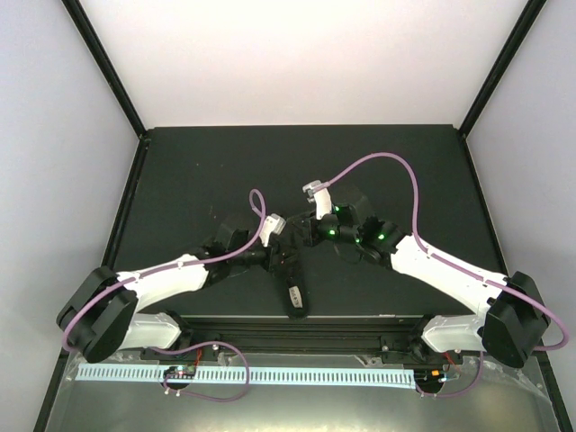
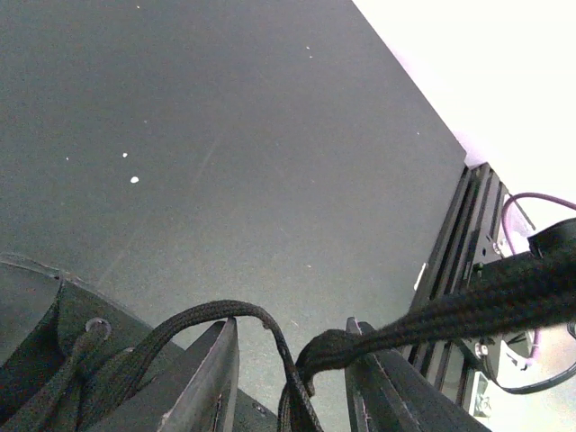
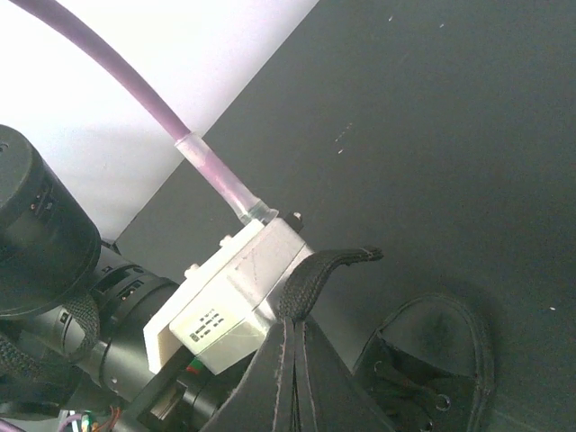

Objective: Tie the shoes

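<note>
The black shoe (image 1: 294,301) lies on the black table between the two arms, close to the front edge. My left gripper (image 1: 281,246) hovers over its laced end. In the left wrist view the left gripper (image 2: 292,328) stands open, and a thin lace loop (image 2: 207,313) arches over one finger and drops loosely through the gap. A thicker stretch of lace (image 2: 504,292) is draped across the other finger. My right gripper (image 3: 294,326) is shut on a flat black lace end (image 3: 319,270) high above the shoe's laced end.
The black table top (image 1: 198,171) is walled in white at the back and sides. A black slotted rail (image 1: 297,328) runs along the front edge, also in the left wrist view (image 2: 459,270). The left wrist's white camera box (image 3: 229,297) and purple cable (image 3: 144,99) sit close beside my right fingers.
</note>
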Action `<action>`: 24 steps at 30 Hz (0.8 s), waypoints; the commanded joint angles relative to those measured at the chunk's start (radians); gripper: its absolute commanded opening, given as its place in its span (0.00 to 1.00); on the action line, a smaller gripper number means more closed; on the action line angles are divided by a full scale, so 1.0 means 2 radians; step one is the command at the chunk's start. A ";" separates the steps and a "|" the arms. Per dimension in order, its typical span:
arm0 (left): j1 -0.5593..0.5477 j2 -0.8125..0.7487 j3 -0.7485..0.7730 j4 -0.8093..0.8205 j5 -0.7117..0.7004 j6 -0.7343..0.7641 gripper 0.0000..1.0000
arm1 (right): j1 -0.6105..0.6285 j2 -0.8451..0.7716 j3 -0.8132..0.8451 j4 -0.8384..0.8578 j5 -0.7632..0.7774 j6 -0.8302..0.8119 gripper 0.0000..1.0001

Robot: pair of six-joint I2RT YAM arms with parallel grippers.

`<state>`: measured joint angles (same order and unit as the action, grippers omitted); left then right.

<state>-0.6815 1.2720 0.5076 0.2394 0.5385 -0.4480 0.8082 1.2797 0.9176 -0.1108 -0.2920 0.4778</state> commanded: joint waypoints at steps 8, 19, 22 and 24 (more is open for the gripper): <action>0.002 0.026 0.027 0.000 -0.024 0.008 0.23 | 0.007 0.002 0.011 0.019 -0.009 0.011 0.02; 0.002 -0.017 -0.001 0.008 -0.039 0.001 0.01 | 0.009 0.012 0.010 0.016 0.004 0.007 0.02; 0.003 -0.018 -0.001 -0.002 -0.039 -0.003 0.02 | 0.009 0.016 0.011 0.015 0.009 0.006 0.02; 0.003 -0.018 0.003 -0.020 -0.039 -0.007 0.07 | 0.011 0.017 0.011 0.014 0.011 0.006 0.02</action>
<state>-0.6804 1.2537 0.5087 0.2317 0.4747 -0.4492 0.8200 1.3037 0.9176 -0.0963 -0.2905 0.4953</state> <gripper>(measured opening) 0.025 0.026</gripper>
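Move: The lace stretch to be gripped already runs between the left gripper's open fingertips, level with them fore and aft and sideways, and about 1 cm below the hand point. The shoe's middle lies some 2 cm back, 2 cm to the right and 8 cm below; its toe is about 9 cm ahead, straight in line and 10 cm lower. From the right gripper, that lace stretch is roughly 4 cm back, 4 cm left and 9 cm down. Shut the left gripper fully on the lace between its fingertips, easing the hand about 1 cm forward and dipping it about 1 cm over the shoe as the fingers begin to close, then bring it back up by roughly as much once they are shut. Hold the right gripper nearly still, closed on its lace end. ##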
